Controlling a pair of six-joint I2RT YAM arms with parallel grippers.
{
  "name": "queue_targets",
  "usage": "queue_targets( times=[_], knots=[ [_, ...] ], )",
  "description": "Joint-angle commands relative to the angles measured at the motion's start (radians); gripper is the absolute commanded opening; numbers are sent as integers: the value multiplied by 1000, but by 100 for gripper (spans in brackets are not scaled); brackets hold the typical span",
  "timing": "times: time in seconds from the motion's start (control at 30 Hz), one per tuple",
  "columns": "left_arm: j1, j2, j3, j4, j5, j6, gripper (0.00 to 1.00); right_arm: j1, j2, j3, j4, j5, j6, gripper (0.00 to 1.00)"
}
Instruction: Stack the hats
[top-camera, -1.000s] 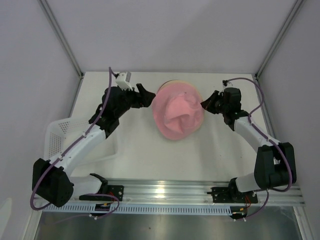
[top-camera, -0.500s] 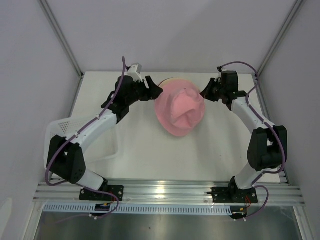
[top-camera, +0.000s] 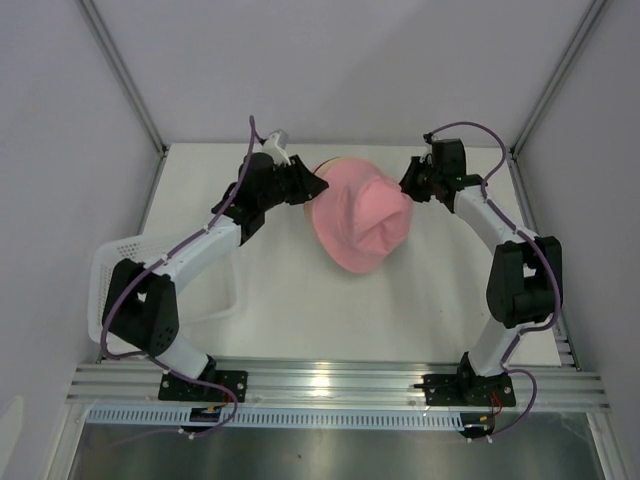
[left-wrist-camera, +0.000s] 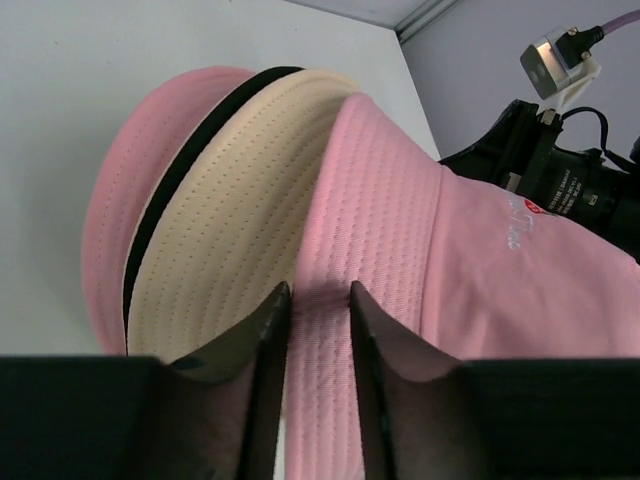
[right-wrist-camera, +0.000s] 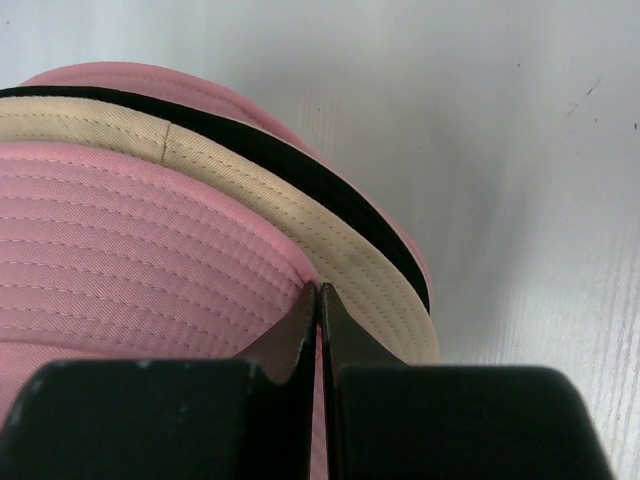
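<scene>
The hats lie in one pile at the far middle of the table. The top pink hat is crumpled, over a beige hat, a black hat and another pink hat. My left gripper is at the pile's left edge, its jaws a little apart, with the top pink hat's brim running between the fingers. My right gripper is at the right edge, shut on the same hat's brim, and lifts it off the beige brim.
A white plastic basket stands at the table's left edge, beside the left arm. Walls and two slanted metal posts close in the back corners. A metal rail runs along the near edge.
The left arm has reached farther in towards the pile, and the right gripper has moved back a little. The left gripper has come onto the pink brim and its jaws have narrowed. The pink hat has shifted back over the pile.
</scene>
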Motion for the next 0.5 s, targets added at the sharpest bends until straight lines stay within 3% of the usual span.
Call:
queue_targets(
  times=[0.0, 0.1, 0.3, 0.47],
  knots=[
    [-6, 34, 13, 59, 60, -50, 30, 17, 18, 49, -8, 6, -14, 0],
    [-6, 62, 31, 10, 9, -78, 1, 17, 22, 53, -8, 7, -14, 0],
    [6, 86, -28, -52, -177, -116, 1, 16, 25, 61, -19, 17, -17, 0],
    [76, 108, -188, 150, -128, -138, 1, 11, 11, 36, -1, 33, -11, 0]
  ],
)
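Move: The top pink hat's middle lies about 9 cm to the right of the left gripper, 7 cm back and some 10 cm below; its raised left brim runs between the half-open left fingers. The tan hat is just under it, roughly 7 cm right, 5 cm back and 13 cm below the left hand, with the black hat 1 cm lower still. From the right gripper, the pink hat's middle is about 10 cm left, 6 cm back and 4 cm down. Shut the left fingers fully on the edge of the top pink hat's brim and bring the left gripper down about 5.5 cm towards the tan brim, easing slightly forward, then left, as the wrist tips down and turns a little counter-clockwise. Keep the right gripper in place, its shut fingertips still at the brim's far right edge. ##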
